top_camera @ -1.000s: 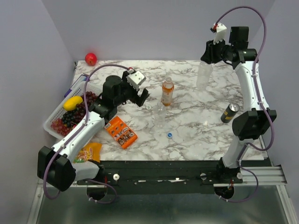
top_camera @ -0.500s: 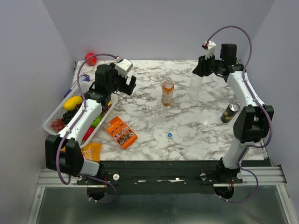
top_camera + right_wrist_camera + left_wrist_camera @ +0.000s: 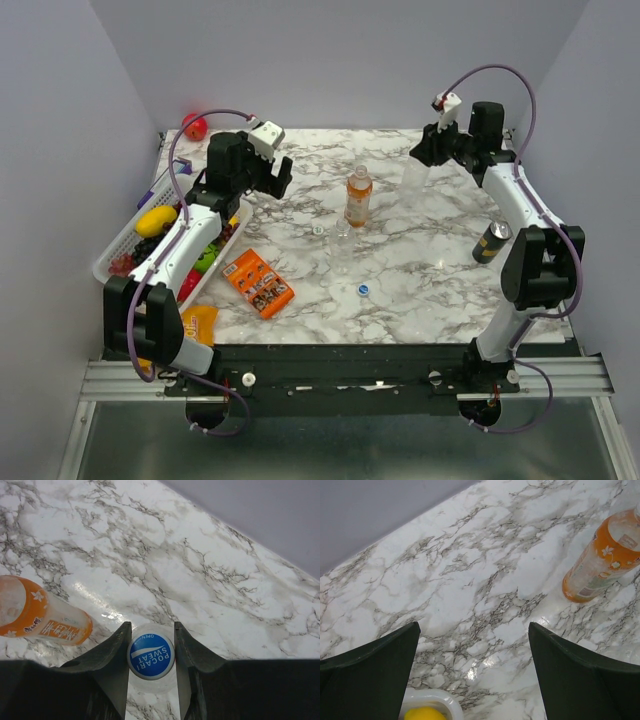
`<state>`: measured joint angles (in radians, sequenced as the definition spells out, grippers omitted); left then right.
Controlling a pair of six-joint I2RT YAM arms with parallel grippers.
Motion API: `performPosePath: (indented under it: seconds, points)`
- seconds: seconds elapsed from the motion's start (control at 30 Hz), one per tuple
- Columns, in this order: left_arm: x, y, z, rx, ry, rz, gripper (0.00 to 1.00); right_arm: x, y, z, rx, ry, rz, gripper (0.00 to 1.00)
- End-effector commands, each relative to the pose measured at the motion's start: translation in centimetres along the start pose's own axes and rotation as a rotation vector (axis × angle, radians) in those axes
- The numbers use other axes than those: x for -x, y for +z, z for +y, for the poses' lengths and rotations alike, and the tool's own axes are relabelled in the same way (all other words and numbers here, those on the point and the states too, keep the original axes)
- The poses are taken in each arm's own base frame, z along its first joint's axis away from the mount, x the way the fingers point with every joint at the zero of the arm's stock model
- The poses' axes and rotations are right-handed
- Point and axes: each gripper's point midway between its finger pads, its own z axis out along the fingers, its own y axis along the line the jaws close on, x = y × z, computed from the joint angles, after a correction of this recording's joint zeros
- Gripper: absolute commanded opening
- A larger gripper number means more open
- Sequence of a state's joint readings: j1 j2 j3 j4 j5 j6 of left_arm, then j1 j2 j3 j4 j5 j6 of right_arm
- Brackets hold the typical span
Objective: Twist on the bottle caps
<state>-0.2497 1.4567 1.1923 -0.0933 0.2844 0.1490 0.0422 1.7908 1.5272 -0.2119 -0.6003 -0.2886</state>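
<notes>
My right gripper (image 3: 151, 630) is shut on a blue bottle cap (image 3: 150, 656) that sits on the neck of a clear bottle (image 3: 413, 182). That bottle stands on the far right of the table. The orange bottle (image 3: 358, 197) stands uncapped at the centre, also in the wrist views as orange bottle (image 3: 600, 562) and orange bottle (image 3: 40, 615). A second clear bottle (image 3: 342, 246) stands in front of it. A whitish cap (image 3: 318, 229) and a blue cap (image 3: 363, 290) lie on the marble. My left gripper (image 3: 472, 630) is open and empty, at the far left (image 3: 278, 180).
A white basket (image 3: 112, 262) of fruit, with its rim (image 3: 427, 697) in the left wrist view, sits at the left edge. A red apple (image 3: 195, 126) lies at the far left corner. An orange packet (image 3: 258, 283), a snack bag (image 3: 190, 325) and a dark can (image 3: 492, 241) also lie about.
My left arm has drawn back to the far left, away from the bottles, still open. My right arm has carried the clear bottle leftward and lower, grip unchanged.
</notes>
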Motion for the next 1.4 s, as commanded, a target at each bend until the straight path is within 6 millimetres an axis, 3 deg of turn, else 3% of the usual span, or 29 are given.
performPosePath:
  seconds: [0.0, 0.17, 0.47, 0.63, 0.97, 1.07, 1.17, 1.33, 1.37]
  points:
    - [1.7, 0.3, 0.5, 0.008, -0.009, -0.037, 0.99, 0.8, 0.6, -0.6, -0.013, -0.029, -0.033, 0.19]
    - [1.6, 0.3, 0.5, 0.007, -0.009, -0.037, 0.99, 0.0, 0.9, -0.8, -0.015, -0.022, -0.008, 0.33]
    - [1.6, 0.1, 0.3, 0.001, -0.001, -0.039, 0.99, -1.3, 1.3, -1.1, -0.020, -0.027, 0.022, 0.38]
    - [1.4, 0.0, 0.2, -0.004, -0.001, -0.036, 0.99, -2.0, 1.4, -1.1, -0.026, -0.021, 0.036, 0.53]
    - [1.3, -0.1, 0.0, -0.014, 0.001, -0.033, 0.99, -2.0, 1.5, -1.2, -0.028, -0.014, 0.035, 0.58]
    - [1.3, -0.1, -0.1, -0.017, 0.003, -0.034, 0.99, -1.0, 1.3, -0.9, -0.015, -0.012, 0.015, 0.60]
    - [1.2, -0.1, -0.5, -0.042, 0.008, -0.034, 0.99, 1.4, 0.3, 0.0, 0.019, -0.023, -0.034, 0.67]
    - [0.5, 0.0, -1.2, -0.087, 0.019, -0.009, 0.99, 6.2, -3.1, 3.6, 0.134, -0.047, -0.130, 0.76]
    - [0.3, 0.0, -1.3, -0.091, 0.023, -0.005, 0.99, 6.3, -3.4, 4.1, 0.143, -0.040, -0.133, 0.77]
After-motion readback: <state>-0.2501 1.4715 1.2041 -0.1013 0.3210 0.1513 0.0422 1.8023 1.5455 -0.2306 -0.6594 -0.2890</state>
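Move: The capped bottle is already held upright by its cap in the right fingers, and the spot it goes to is the table straight below, some 21 cm under the right hand. The orange bottle stands about 5 cm back and 15 cm left of that hand, the open clear bottle about 16 cm back and 18 cm left, and the can about 14 cm back and 19 cm right. From the left hand the spot lies roughly 6 cm ahead and 32 cm right. Lower the right gripper about 1.5 cm, easing it barely forward, to set the capped bottle's base on the table. Hold there and open the fingers to let go of the cap. Once they are clear, back off with the fingers still opening: up some 2 cm, and about 1 cm each back and left. ##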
